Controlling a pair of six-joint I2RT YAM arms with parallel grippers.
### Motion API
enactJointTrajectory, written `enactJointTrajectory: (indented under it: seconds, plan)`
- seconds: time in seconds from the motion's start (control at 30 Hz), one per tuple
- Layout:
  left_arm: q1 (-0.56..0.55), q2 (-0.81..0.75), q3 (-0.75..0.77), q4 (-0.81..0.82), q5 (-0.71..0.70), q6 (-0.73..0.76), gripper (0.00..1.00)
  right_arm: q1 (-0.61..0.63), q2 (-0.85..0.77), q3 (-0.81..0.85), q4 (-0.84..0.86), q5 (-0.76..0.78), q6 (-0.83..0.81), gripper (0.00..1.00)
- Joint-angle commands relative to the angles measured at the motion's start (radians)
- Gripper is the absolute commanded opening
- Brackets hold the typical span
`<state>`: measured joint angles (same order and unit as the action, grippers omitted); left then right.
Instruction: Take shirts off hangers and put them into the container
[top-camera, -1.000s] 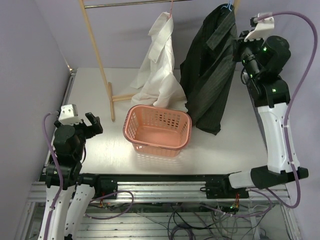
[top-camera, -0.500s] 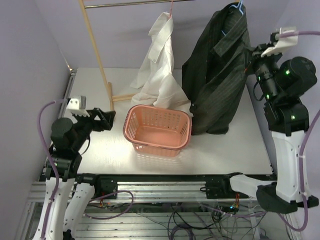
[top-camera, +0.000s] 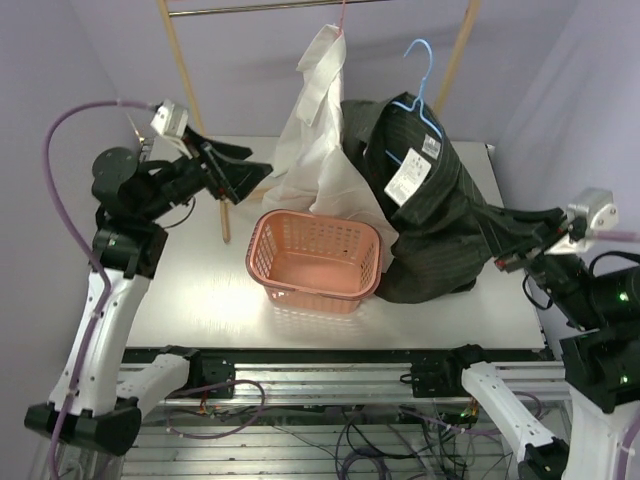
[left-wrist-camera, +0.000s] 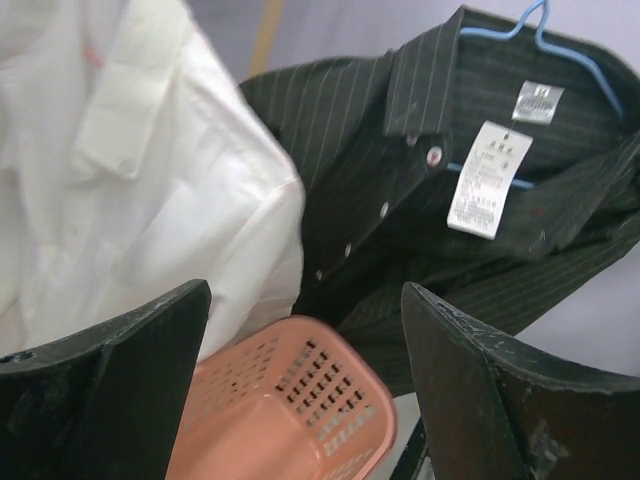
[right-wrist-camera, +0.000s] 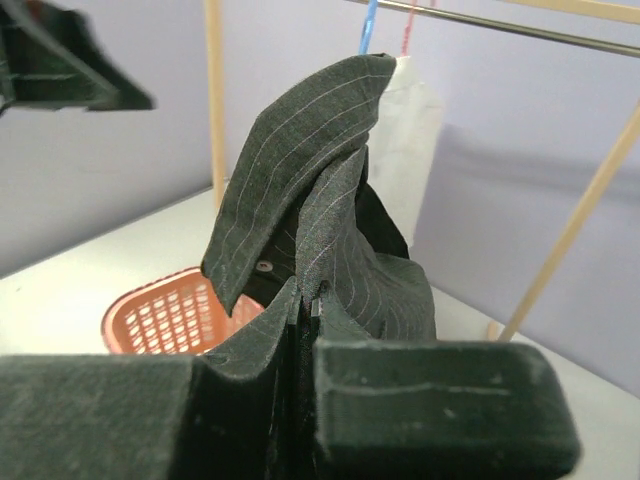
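My right gripper is shut on a fold of the dark pinstriped shirt, which hangs from it above the table to the right of the container. The light blue hanger is still inside its collar, and its hook is below the rail. In the right wrist view the cloth is pinched between my right gripper's jaws. The cream-white shirt hangs from the pink hanger. My left gripper is raised and open just left of it. In the left wrist view its jaws frame the container, with both shirts beyond.
The wooden rack has a slanted post on the left with a foot on the table, another post at the right and a metal rail across the top. A white care tag shows on the dark shirt.
My right arm dragged the dark shirt and the blue hanger down off the rail, towards the right front. My left arm rose from the near left table edge to beside the cream-white shirt.
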<state>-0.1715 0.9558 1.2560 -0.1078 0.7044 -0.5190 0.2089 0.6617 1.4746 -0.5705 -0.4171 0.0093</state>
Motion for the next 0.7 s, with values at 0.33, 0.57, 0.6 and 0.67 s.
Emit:
enactJointTrajectory:
  seconds: [0.33, 0.57, 0.6, 0.67]
  plan:
    - [-0.639, 0.432, 0.516, -0.286, -0.528, 0.394, 0.87, 0.013, -0.119, -0.013, -0.103, 0.038, 0.033, 0.0]
    - [-0.68, 0.453, 0.513, -0.22, -0.627, 0.599, 0.88, 0.2, -0.146, 0.016, -0.162, 0.089, 0.143, 0.0]
    - [-0.689, 0.455, 0.511, -0.218, -0.646, 0.637, 0.88, 0.234, -0.164, 0.014, -0.159, 0.098, 0.171, 0.0]
    - [-0.711, 0.459, 0.506, -0.215, -0.682, 0.71, 0.87, 0.277, -0.191, 0.012, -0.158, 0.121, 0.202, 0.0]
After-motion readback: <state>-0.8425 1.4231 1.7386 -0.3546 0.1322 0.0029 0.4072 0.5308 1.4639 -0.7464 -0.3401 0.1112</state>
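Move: The dark shirt's collar edge lies about 22 cm to the left gripper's right and 8 cm ahead, a few cm higher; the blue hanger is some 7 cm farther right of that edge. The white shirt hangs about 16 cm ahead and 13 cm right of the left gripper, and the container sits level with it, 14 cm right, nearly 40 cm below. From the right gripper, the collar edge is about 17 cm ahead and 17 cm left, at similar height. Bring the open left gripper some 17 cm to the right, arching slightly up and back down, then ease a little forward so the dark shirt's collar edge comes between its fingers; roll the wrist some 20 degrees clockwise seen from behind the hand and keep the fingers open. Keep the right gripper shut on the shirt, drawing it back about 6 cm and slightly down. ##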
